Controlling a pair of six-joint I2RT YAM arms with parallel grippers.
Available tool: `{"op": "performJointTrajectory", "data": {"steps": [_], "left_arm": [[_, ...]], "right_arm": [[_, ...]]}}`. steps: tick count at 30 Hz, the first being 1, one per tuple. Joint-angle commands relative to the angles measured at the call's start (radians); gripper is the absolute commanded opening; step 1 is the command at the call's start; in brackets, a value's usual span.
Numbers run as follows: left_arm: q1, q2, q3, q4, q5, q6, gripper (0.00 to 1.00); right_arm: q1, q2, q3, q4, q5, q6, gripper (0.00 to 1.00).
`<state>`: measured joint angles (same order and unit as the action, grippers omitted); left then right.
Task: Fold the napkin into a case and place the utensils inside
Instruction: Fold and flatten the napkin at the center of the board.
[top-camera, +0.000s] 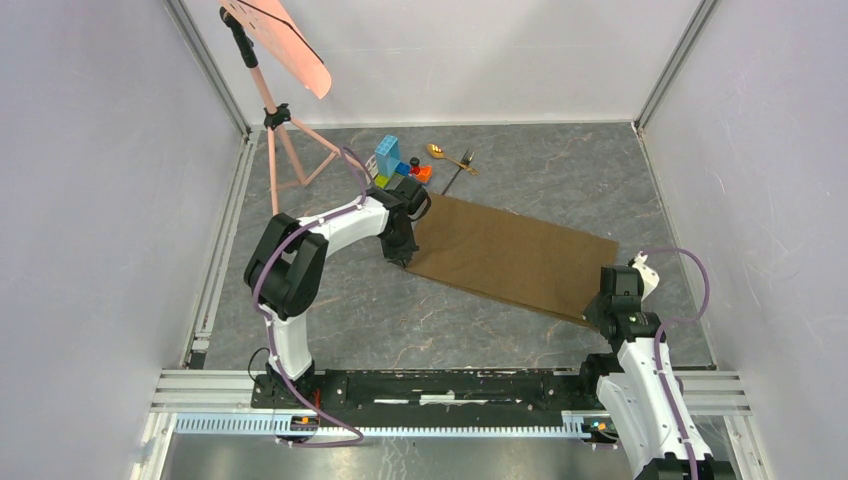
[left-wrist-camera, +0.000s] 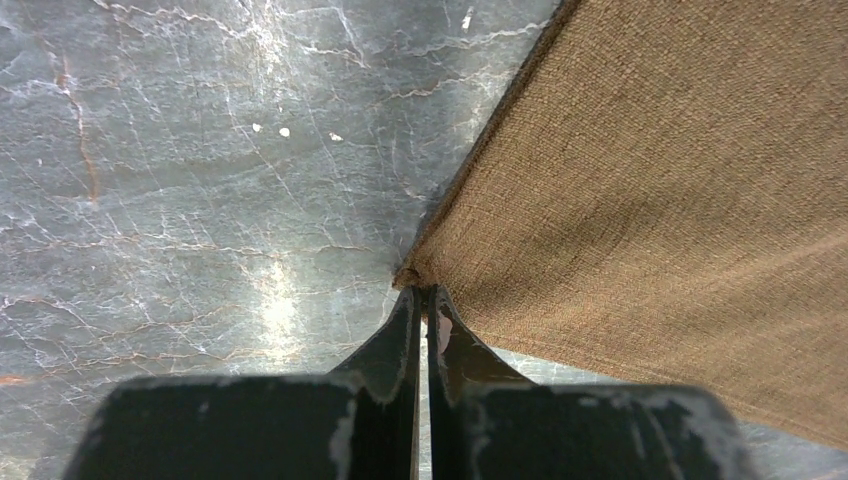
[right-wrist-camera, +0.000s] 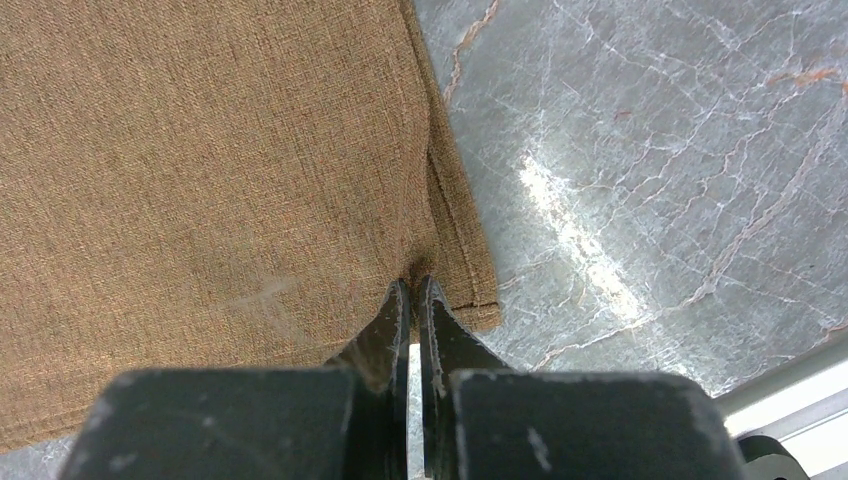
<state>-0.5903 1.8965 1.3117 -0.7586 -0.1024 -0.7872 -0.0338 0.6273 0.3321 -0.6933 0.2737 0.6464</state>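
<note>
The brown woven napkin (top-camera: 510, 255) lies as a long strip across the grey marble table. My left gripper (left-wrist-camera: 421, 290) is shut on its near-left corner (left-wrist-camera: 410, 272), which pinches up between the fingertips. At the opposite end my right gripper (right-wrist-camera: 413, 282) is shut on the napkin's (right-wrist-camera: 200, 170) near edge, close to the hemmed right corner (right-wrist-camera: 470, 295). Beyond the napkin, at the back of the table, lie the gold spoon (top-camera: 444, 155) and the thin dark fork (top-camera: 459, 170).
Colourful toy blocks (top-camera: 398, 165) sit beside the utensils, just behind my left arm. A pink tripod (top-camera: 285, 140) with a pink board stands at the back left. White walls close in the table, and a metal rail (top-camera: 450, 385) runs along its near edge.
</note>
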Motion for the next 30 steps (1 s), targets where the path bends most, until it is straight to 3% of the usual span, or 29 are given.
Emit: {"op": "performJointTrajectory", "data": {"steps": [1, 17, 21, 23, 25, 28, 30], "left_arm": [[0.002, 0.009, 0.012, -0.016, -0.036, 0.02, 0.02], [0.003, 0.024, 0.002, -0.023, -0.038, 0.014, 0.02], [0.001, 0.012, -0.003, -0.022, -0.04, 0.014, 0.06], [0.0, 0.0, -0.004, -0.023, -0.038, 0.021, 0.14], [-0.001, -0.024, -0.001, -0.04, -0.02, 0.031, 0.29], [-0.005, -0.089, -0.01, -0.076, -0.005, 0.068, 0.58], [-0.007, -0.149, -0.026, -0.078, 0.007, 0.098, 0.69]], "right_arm": [[-0.002, 0.0, 0.003, -0.011, 0.021, 0.02, 0.0], [-0.002, 0.003, -0.054, -0.008, 0.063, 0.059, 0.0], [-0.002, 0.004, -0.042, 0.01, 0.065, 0.042, 0.13], [-0.002, -0.008, -0.02, 0.008, 0.066, 0.031, 0.18], [-0.002, -0.018, 0.034, -0.033, 0.063, 0.021, 0.26], [-0.002, -0.044, 0.135, -0.084, 0.041, -0.038, 0.52], [-0.002, -0.063, 0.186, -0.059, 0.01, -0.104, 0.66]]}}
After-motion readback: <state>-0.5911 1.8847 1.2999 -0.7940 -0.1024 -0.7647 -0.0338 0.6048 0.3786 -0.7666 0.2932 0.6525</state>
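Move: My left fingers already pinch the folded napkin's near-left corner, and its resting spot is right under them, about 1 cm down; the napkin's middle is some 20 cm right, level. From this hand, the fork is about 18 cm ahead and 10 cm right, the toy blocks 18 cm ahead and 2 cm left. My right fingers hold the upper layer; the lower layer's near-right corner peeks out about 2 cm right, 2 cm back and 2 cm down, the napkin's middle some 12 cm ahead and 15 cm left. With my right hand I draw the pinched upper layer about 1 cm back and 1.5 cm down onto the lower layer's corner, then open to about half and lift some 2.5 cm clear. My left hand sinks half a centimetre, holds its corner down, then opens past half late on and starts easing back and to the left, off the cloth. ##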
